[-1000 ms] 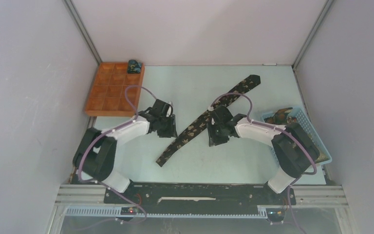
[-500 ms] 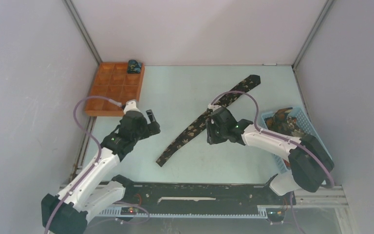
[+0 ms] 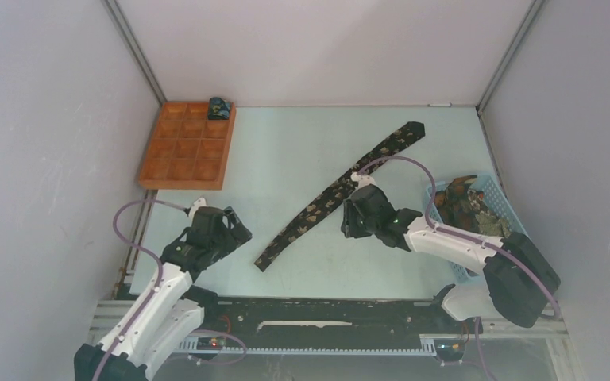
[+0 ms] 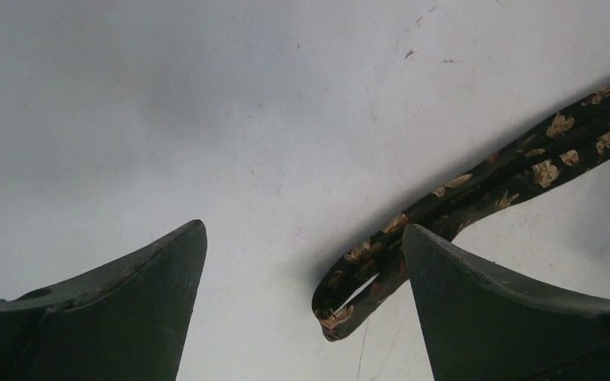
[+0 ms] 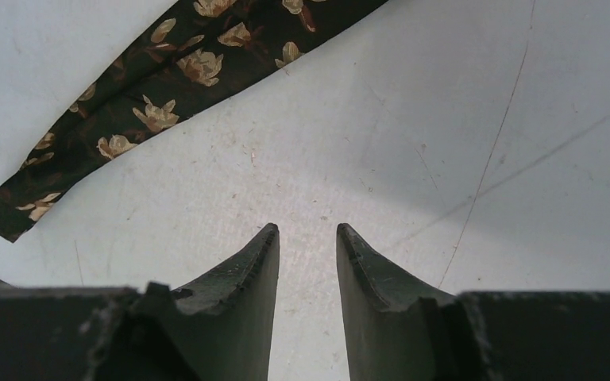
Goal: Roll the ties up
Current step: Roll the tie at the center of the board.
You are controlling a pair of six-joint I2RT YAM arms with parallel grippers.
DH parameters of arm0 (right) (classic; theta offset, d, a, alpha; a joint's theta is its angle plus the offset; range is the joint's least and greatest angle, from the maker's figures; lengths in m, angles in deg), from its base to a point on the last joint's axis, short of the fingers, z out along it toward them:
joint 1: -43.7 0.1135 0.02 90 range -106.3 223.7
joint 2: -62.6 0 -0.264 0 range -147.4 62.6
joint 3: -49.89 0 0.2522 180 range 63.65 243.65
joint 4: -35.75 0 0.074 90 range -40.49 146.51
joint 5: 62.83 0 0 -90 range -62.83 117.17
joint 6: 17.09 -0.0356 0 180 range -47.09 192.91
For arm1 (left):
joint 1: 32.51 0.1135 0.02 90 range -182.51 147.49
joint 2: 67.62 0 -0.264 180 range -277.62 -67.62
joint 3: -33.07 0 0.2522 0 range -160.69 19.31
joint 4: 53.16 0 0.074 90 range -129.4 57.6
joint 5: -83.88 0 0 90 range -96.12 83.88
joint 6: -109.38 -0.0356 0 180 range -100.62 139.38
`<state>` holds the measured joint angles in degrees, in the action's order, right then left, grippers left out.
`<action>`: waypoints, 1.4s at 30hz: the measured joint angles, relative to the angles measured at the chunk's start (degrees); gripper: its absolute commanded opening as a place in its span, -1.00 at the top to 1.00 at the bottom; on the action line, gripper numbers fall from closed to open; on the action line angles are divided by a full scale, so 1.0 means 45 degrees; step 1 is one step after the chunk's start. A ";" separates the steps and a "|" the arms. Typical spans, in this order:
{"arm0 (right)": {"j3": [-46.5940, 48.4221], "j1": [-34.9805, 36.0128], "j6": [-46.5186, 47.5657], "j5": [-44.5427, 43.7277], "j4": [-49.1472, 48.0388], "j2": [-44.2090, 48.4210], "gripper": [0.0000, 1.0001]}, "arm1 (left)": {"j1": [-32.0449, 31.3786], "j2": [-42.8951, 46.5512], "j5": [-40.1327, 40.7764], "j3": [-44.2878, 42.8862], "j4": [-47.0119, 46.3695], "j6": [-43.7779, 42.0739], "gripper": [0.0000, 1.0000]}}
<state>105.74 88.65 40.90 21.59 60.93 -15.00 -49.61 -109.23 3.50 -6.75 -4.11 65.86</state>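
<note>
A black tie with tan leaves (image 3: 335, 193) lies flat and unrolled, running diagonally from near-left to far-right across the table. My left gripper (image 3: 237, 232) hovers just left of its narrow end, open wide. In the left wrist view that narrow end (image 4: 341, 305) lies on the table between the fingers (image 4: 151, 278), close to the right one, untouched. My right gripper (image 3: 352, 228) sits just right of the tie's middle. Its fingers (image 5: 246, 270) stand a narrow gap apart over bare table, with the tie (image 5: 167, 95) off to the upper left. A small rolled tie (image 3: 221, 107) sits in the orange tray's far corner.
The orange compartment tray (image 3: 176, 147) stands at the far left. A blue mesh basket (image 3: 499, 208) holding more bunched ties (image 3: 465, 198) stands at the right edge, beside my right arm. Grey walls close in three sides.
My left arm has pulled back toward the near left and its gripper has opened wide. My right gripper has risen slightly. The tie has stayed in place.
</note>
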 measured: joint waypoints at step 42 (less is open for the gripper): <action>-0.0257 -0.0515 -0.0170 0.1797 -0.3181 -0.1506 0.27 | -0.6115 0.4080 0.1744 0.2608 0.1486 0.5343 -0.05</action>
<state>104.58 86.34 40.13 29.67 46.62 -21.78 -77.13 -90.87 11.35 4.98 2.57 89.90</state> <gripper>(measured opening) 0.363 0.527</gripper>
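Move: The tie's near, folded end lies on the table some 8 cm back and 6 cm to the right of the left hand, about 6 cm below it. From that hand, the tie's middle is about 8 cm ahead and 25 cm right, the compartment tray's middle roughly 22 cm ahead and 15 cm left. From the right hand, the same near end lies about 12 cm back and 23 cm left, 6 cm down. The tie's near end draws the left hand: it comes back about 7 cm and right about 5 cm, rising slightly, then sinks some 5 cm to bring its tips around that end, fingers narrowing from wide open to about half. Whether they touch cloth can't be told. The right hand, fingers unchanged, edges left and a little forward beside the tie. ##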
